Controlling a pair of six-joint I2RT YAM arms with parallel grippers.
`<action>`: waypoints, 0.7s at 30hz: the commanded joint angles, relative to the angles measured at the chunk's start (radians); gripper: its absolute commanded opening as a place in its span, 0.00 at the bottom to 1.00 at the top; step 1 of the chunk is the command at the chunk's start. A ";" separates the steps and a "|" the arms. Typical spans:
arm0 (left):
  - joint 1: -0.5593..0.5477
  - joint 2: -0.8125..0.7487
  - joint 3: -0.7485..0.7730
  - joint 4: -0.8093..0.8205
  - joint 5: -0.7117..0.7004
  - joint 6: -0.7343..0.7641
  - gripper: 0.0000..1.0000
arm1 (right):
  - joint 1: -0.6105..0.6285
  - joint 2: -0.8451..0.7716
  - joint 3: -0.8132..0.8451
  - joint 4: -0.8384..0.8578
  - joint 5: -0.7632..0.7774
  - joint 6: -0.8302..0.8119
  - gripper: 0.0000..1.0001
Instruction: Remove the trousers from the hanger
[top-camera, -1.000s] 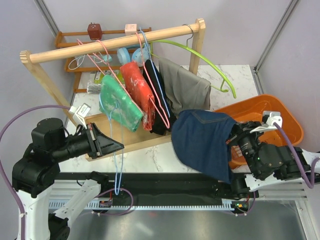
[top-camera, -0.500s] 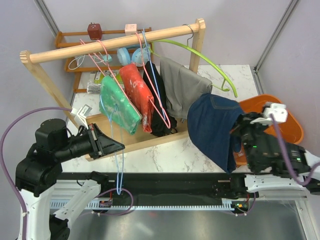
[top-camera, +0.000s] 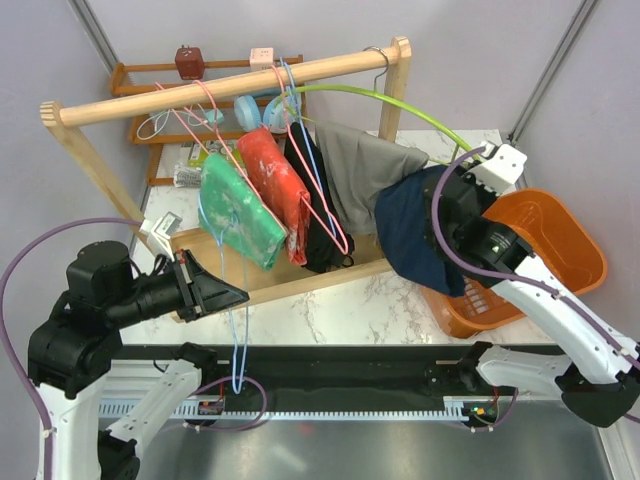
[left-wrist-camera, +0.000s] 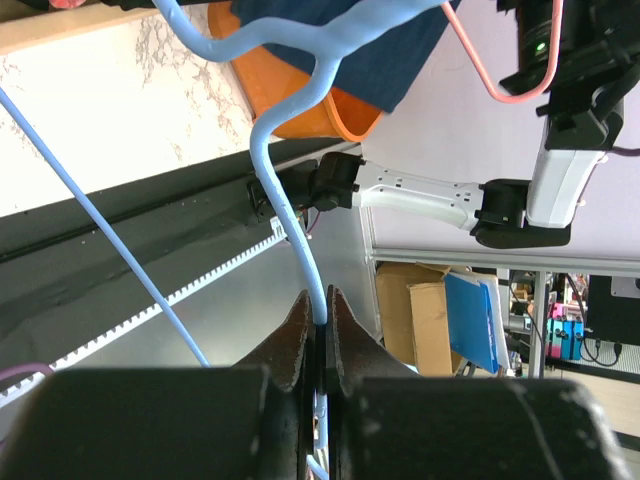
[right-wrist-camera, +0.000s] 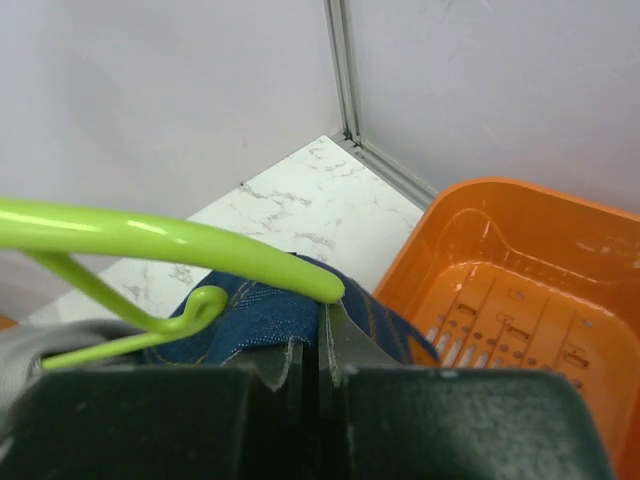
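The navy denim trousers (top-camera: 412, 238) hang bunched between the grey garment (top-camera: 362, 178) and the orange basket (top-camera: 545, 255). My right gripper (top-camera: 438, 215) is shut on their denim (right-wrist-camera: 255, 312), its tips buried in the cloth in the top view. In the right wrist view the gripper (right-wrist-camera: 318, 338) sits just under the tip of the lime-green hanger (right-wrist-camera: 190, 245), which rests on the denim. The mint-green trousers (top-camera: 238, 215) hang from the wooden rail (top-camera: 230, 88). My left gripper (top-camera: 243, 292) is shut on the light-blue hanger wire (left-wrist-camera: 290, 190), pinched at the jaws (left-wrist-camera: 320, 305).
A red garment (top-camera: 278, 188) hangs on a pink hanger and a black one (top-camera: 318, 205) on a blue hanger between the two pairs. The rack's wooden base board (top-camera: 290, 282) lies on the marble table (top-camera: 340, 310). A small shelf (top-camera: 150, 125) stands behind the rack.
My right arm has swung back from the table's near edge toward the rack, carrying the denim trousers to the green hanger's end. The left arm has stayed put.
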 joint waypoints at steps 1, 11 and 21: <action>0.002 0.032 0.056 -0.032 0.054 0.035 0.02 | -0.120 -0.098 0.001 0.188 -0.019 -0.064 0.00; 0.000 0.078 0.068 -0.040 0.083 0.083 0.02 | -0.230 -0.213 -0.007 0.191 0.099 -0.308 0.00; 0.000 0.086 0.097 -0.037 0.054 0.080 0.02 | -0.347 -0.213 -0.059 0.163 -0.010 -0.367 0.02</action>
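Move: The right hand has the blue denim trousers pinched. The orange basket they are bound for is about 17 cm to its right, 3 cm back and nearly 30 cm below. The green hanger's free end lies right at the fingers, some 2 cm ahead, left and above. The grey trousers hang about 20 cm left, roughly level fore-and-aft and 10 cm lower. From the left hand, still gripping the blue hanger, the basket is roughly 54 cm right, 17 cm ahead and 28 cm below. Still pinching the denim trousers, the right hand comes free of the green hanger's end it was pushing aside and swings about 13 cm right towards the basket. It also draws back some 6 cm and rises a few centimetres, the wrist turning about 20 degrees clockwise. The fingers stay shut. ##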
